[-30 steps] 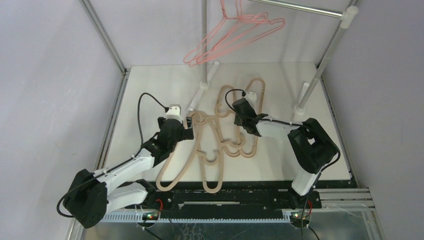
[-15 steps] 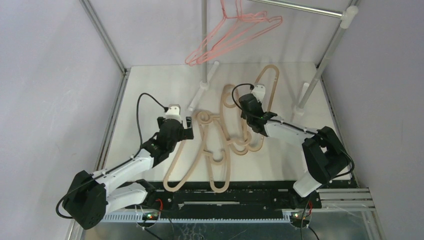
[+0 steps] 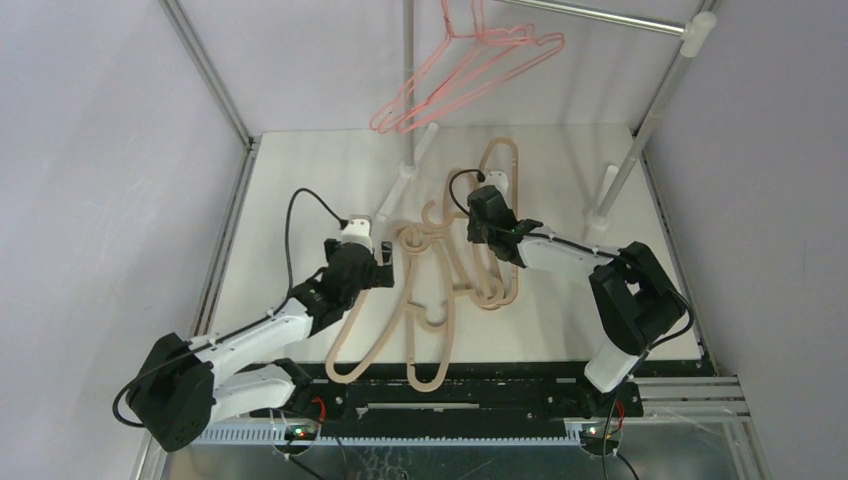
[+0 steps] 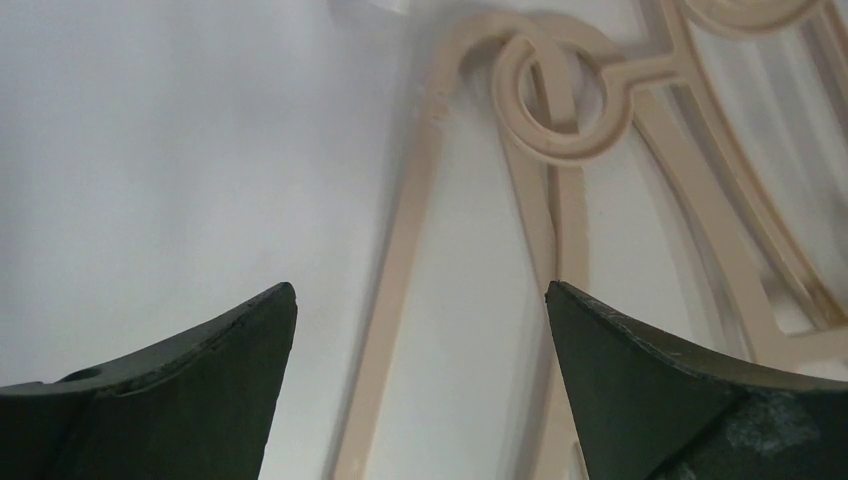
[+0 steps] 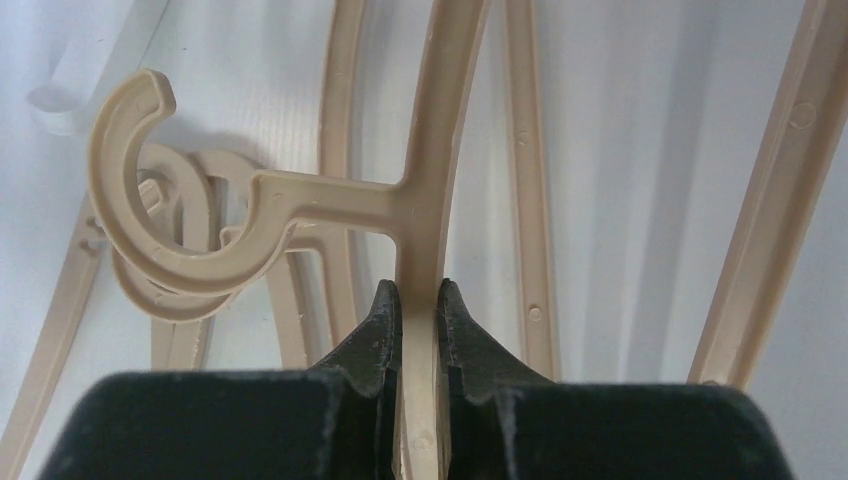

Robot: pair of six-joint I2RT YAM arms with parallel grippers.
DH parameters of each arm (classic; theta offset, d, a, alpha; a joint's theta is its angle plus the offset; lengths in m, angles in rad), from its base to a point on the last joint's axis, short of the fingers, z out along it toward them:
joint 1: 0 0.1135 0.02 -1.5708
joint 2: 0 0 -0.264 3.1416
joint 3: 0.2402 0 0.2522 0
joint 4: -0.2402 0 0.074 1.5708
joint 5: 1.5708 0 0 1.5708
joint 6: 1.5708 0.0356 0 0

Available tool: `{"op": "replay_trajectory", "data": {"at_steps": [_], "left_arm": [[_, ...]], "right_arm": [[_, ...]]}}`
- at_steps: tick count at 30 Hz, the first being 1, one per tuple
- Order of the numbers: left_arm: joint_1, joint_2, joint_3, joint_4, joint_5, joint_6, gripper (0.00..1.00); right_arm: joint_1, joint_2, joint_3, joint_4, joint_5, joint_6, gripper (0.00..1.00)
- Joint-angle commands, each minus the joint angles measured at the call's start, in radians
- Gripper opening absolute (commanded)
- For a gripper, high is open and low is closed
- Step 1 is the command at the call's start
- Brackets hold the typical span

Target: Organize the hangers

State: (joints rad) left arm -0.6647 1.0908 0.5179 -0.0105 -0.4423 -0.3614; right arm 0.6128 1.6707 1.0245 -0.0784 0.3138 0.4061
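Note:
Several beige hangers (image 3: 430, 345) lie tangled mid-table, their hooks interlocked (image 4: 551, 92). My right gripper (image 3: 483, 230) is shut on the straight bar of one beige hanger (image 3: 507, 160), just below where its hook (image 5: 150, 235) branches off; in the right wrist view the gripper (image 5: 420, 300) pinches that bar (image 5: 440, 140) tightly. My left gripper (image 3: 388, 265) stands open just left of the tangle. In the left wrist view the gripper (image 4: 420, 295) straddles a thin arm of a beige hanger (image 4: 400, 290) without touching it. Pink wire hangers (image 3: 470, 75) hang from the rack rail.
The silver rack rail (image 3: 600, 18) runs across the back, with its upright poles (image 3: 408, 60) (image 3: 650, 110) standing on white feet (image 3: 405, 180) (image 3: 603, 205). A frame post (image 3: 210, 75) slants along the left side. A black rail (image 3: 480, 372) marks the table's near edge.
My right gripper swung the held hanger right and then back left, dragging the tangle with it. The left gripper moved slightly right and nearer, staying open.

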Motion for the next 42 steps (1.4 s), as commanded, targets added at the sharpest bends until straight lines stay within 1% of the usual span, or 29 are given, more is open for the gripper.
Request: {"op": "replay_trajectory", "data": {"at_steps": [1, 3, 7, 17, 26, 33, 38, 42], "left_arm": [[-0.088, 0.024, -0.007, 0.0, -0.026, -0.057, 0.99], [-0.134, 0.028, -0.016, 0.016, -0.027, -0.071, 0.99], [-0.181, 0.033, -0.007, 0.031, -0.024, -0.081, 0.99], [-0.287, 0.013, -0.03, 0.107, -0.027, -0.088, 1.0], [-0.407, 0.02, -0.013, 0.115, -0.051, -0.122, 1.0], [-0.49, 0.093, 0.065, 0.116, -0.072, -0.144, 1.0], [-0.5, 0.178, 0.105, 0.122, -0.074, -0.17, 1.0], [-0.501, 0.213, 0.12, 0.14, -0.055, -0.178, 1.0]], "right_arm": [[0.016, -0.052, 0.056, 0.039, -0.037, -0.019, 0.04], [0.022, -0.076, 0.072, 0.04, -0.071, -0.027, 0.04], [0.04, -0.093, 0.128, 0.006, -0.092, -0.038, 0.05], [0.049, -0.091, 0.246, -0.043, -0.135, -0.04, 0.05], [0.082, -0.069, 0.354, -0.096, -0.175, -0.058, 0.05], [0.109, -0.052, 0.405, -0.126, -0.18, -0.063, 0.05], [0.127, -0.053, 0.432, -0.154, -0.179, -0.075, 0.05], [0.14, -0.056, 0.443, -0.172, -0.178, -0.085, 0.05]]}}
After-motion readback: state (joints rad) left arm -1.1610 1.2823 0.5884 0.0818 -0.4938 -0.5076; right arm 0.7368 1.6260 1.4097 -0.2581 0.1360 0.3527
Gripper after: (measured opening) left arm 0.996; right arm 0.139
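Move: The held tan hanger is already in the right hand's fingers. The rail it is meant for runs about 8 cm ahead and 32 cm above; the pink hangers hang 8 cm ahead, 4 cm left and 25 cm up. The middle hanger's hook neck lies some 20 cm right of the open left hand, 9 cm back and 8 below. From that hand too, the ring hook is 4 cm ahead and 11 right, the front hook 15 back and 15 right. The tan hanger, still pinched just beside its hook, is raised some 15 cm by the right hand and carried about 10 cm left, up towards the rail; the wrist tips up slightly and turns counter-clockwise. Meanwhile the left hand, fingers staying wide open, sweeps right about 15 cm and back about 9 over the pile, nearly level, towards the middle hanger's neck, turning some 20 degrees clockwise. ##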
